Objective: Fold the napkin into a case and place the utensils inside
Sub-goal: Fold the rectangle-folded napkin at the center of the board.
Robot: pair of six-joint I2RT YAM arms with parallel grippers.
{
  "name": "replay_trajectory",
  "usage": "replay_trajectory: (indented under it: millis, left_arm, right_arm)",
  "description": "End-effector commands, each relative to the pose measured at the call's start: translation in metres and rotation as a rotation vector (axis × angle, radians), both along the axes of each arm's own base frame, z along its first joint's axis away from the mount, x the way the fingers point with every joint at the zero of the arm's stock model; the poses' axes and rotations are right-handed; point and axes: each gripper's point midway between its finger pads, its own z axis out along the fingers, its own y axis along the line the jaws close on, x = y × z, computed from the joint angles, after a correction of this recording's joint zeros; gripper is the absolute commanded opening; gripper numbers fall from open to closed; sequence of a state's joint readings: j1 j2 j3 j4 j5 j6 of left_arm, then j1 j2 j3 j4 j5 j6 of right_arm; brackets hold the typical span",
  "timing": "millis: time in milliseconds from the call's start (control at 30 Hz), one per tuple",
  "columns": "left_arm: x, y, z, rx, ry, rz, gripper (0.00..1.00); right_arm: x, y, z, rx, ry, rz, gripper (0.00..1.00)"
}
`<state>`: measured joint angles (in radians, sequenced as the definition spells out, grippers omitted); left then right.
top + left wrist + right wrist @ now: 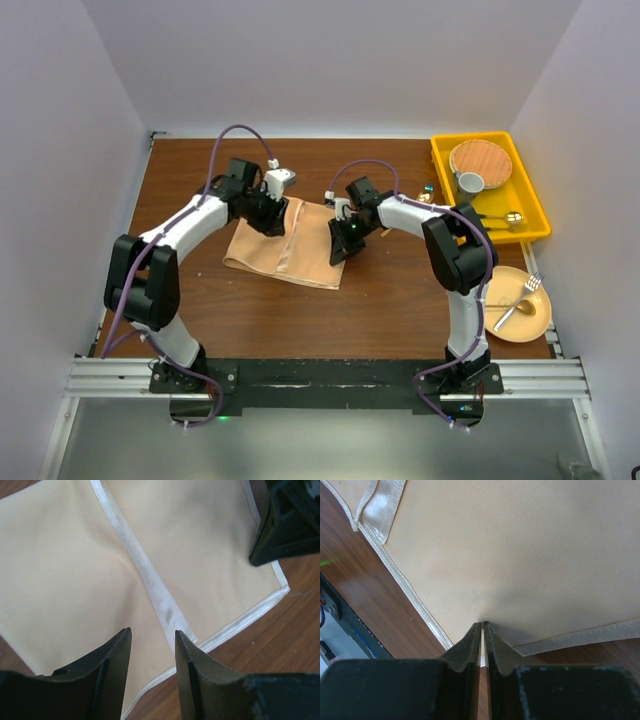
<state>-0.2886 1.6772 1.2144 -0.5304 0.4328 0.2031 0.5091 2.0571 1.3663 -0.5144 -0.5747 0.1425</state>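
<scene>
The peach satin napkin [272,256] lies on the table as a broad folded rectangle, with a shiny hem [150,580] running across its upper layer. No narrow case is in view. My left gripper [271,221] hovers part open over the napkin's middle, and its jaws [152,632] hold nothing. My right gripper [339,247] is shut on the napkin's right edge [483,624], with the cloth [520,545] pinched between its tips. A silver fork [529,289] and a gold spoon [509,316] lie on a yellow plate [536,322] at the right.
A yellow tray [530,195] at the back right holds a round wood-toned plate [480,159], a grey cup [470,183] and another spoon [505,217]. The right gripper's black body [290,525] looms at the top right of the left wrist view. White walls enclose the table.
</scene>
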Motion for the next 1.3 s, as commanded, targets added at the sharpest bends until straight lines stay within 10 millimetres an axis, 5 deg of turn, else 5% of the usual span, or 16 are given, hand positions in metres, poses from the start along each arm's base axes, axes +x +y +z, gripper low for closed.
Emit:
replay_trajectory:
  millis: [0,500,767,1067,1267]
  left_arm:
    - [0.025,-0.009,-0.006,0.012,-0.056,0.134,0.45]
    - [0.014,-0.027,-0.06,0.151,-0.021,0.12,0.45]
    - [0.017,-0.024,-0.073,0.2,-0.036,0.112,0.4]
    - [0.026,-0.034,-0.059,0.164,-0.053,0.1,0.03]
    - [0.036,-0.045,-0.036,0.106,-0.06,0.132,0.0]
  right_arm:
    - [0.0,-0.002,-0.012,-0.031,-0.011,-0.012,0.11]
    - [0.0,0.0,-0.016,-0.035,-0.001,-0.008,0.11]
    - [-0.001,0.0,-0.018,-0.033,0.007,-0.012,0.11]
    - [-0.001,0.0,-0.018,-0.029,0.007,-0.012,0.11]
    - [-0.002,0.001,-0.02,-0.031,0.009,-0.015,0.11]
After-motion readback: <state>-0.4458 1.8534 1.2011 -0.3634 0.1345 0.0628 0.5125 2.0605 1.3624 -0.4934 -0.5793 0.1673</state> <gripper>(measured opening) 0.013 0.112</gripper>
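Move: The folded-over flap's free edge, with its pale hem, is the target: its middle lies about 8 cm below the left hand, 2 cm to the right and 1 cm ahead, and roughly 10 cm left and 5 cm ahead of the right hand. The edge's near end is some 6 cm back and 2 cm right of the left hand. The right gripper is 12 cm right and 4 cm back, and the napkin's near right corner 13 cm right and 9 cm back. The flap's free edge is pinched near its middle by the left fingers, which sink about 8 cm onto it, drifting 2 cm right and steepening by some 10 degrees, then shut from half open. The left hand next eases up a centimetre. The right hand stays nearly shut on the napkin's right side, holding it down. ##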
